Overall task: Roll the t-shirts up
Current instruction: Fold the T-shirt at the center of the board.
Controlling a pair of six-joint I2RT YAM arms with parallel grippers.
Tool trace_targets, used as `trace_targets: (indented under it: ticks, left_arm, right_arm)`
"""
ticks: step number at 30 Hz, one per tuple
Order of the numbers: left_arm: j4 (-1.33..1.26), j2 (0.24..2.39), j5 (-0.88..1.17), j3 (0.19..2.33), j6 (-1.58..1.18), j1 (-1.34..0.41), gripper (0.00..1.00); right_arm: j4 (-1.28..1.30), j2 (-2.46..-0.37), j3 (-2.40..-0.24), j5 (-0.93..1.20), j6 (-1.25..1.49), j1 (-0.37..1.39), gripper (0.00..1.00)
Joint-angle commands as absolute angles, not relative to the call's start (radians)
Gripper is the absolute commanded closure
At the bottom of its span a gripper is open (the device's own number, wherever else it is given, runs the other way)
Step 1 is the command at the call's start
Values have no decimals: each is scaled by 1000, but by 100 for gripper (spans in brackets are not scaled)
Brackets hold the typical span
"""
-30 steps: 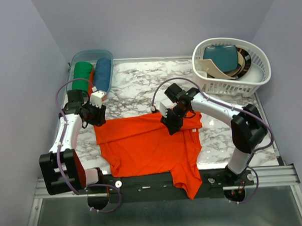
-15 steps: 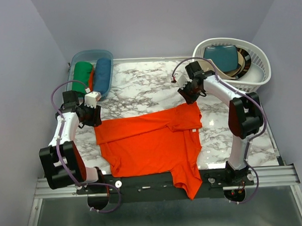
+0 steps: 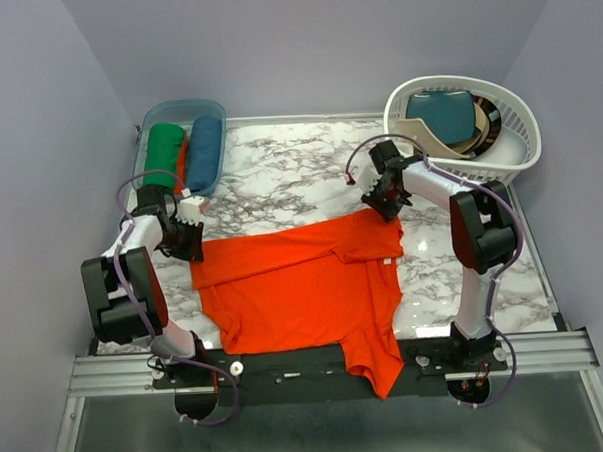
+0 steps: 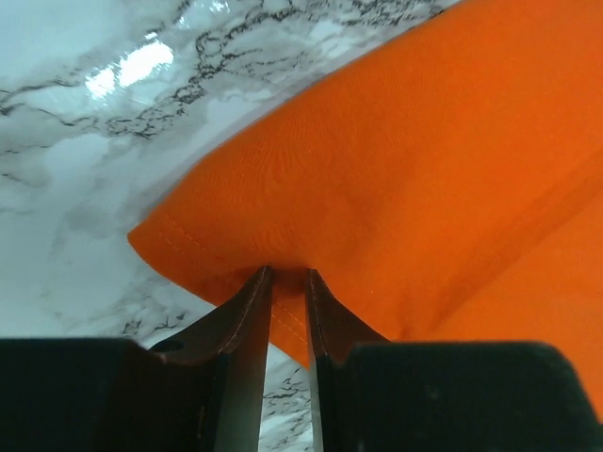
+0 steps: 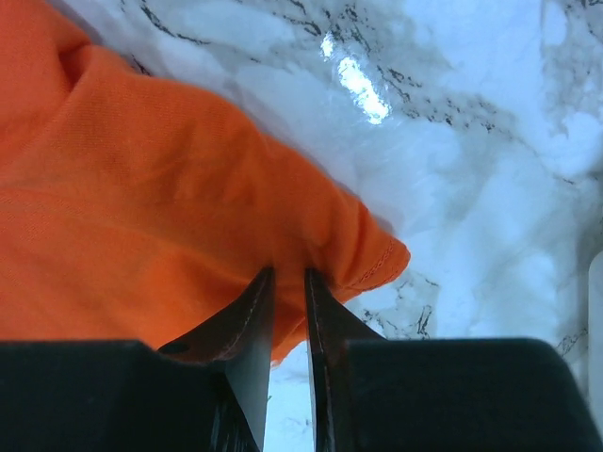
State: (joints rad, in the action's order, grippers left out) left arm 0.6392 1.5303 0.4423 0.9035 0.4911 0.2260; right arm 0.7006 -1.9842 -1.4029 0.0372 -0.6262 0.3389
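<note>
An orange-red t-shirt (image 3: 304, 281) lies spread on the marble table, its near end hanging over the front edge. My left gripper (image 3: 192, 239) is shut on the shirt's far-left corner; in the left wrist view the gripper (image 4: 287, 275) pinches the hemmed edge of the shirt (image 4: 396, 179). My right gripper (image 3: 386, 204) is shut on the far-right corner; in the right wrist view the gripper (image 5: 288, 275) pinches the stitched edge of the shirt (image 5: 151, 207). Rolled green (image 3: 161, 155) and blue (image 3: 205, 150) t-shirts lie in a bin at the far left.
A translucent blue bin (image 3: 176, 113) stands at the far left corner. A white laundry basket (image 3: 469, 164) with boards and dishes stands at the far right. The marble table (image 3: 279, 177) shows bare beyond the shirt. A metal rail (image 3: 547, 347) runs along the front edge.
My right gripper moved from the shirt's middle to its far-right corner and closed on it. The right sleeve area still lies folded over. My left gripper shifted slightly on the left corner.
</note>
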Motion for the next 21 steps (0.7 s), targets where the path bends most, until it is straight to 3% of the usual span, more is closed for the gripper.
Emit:
trace_targets:
  ticks: [1, 12, 18, 21]
  left_arm:
    - [670, 1615, 377, 939, 558, 225, 74]
    - [669, 1729, 356, 1084, 601, 241, 75]
    - [759, 1691, 477, 1152, 620, 249, 69]
    - [767, 1648, 502, 1157, 617, 249, 65]
  right_arm:
    - [718, -1962, -1355, 6, -597, 337, 73]
    - [796, -1755, -1135, -5, -512, 439, 77]
    - [791, -1701, -1242, -57, -512, 390, 75]
    - [785, -1746, -1295, -55, -497, 356, 70]
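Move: The folded T-shirt's far left corner lies about 3 cm ahead of the left hand, 2 cm to its left and 2 cm below; the blue tray's middle is some 24 cm ahead and 3 cm left. The shirt's right end corner is roughly 1 cm ahead and 3 cm right of the right hand, at fingertip height, with the white tag 9 cm back and 1 cm left. Right fingertips drag back some 9 cm across cloth; left ones dip, push their corner forward-left; both rise. ##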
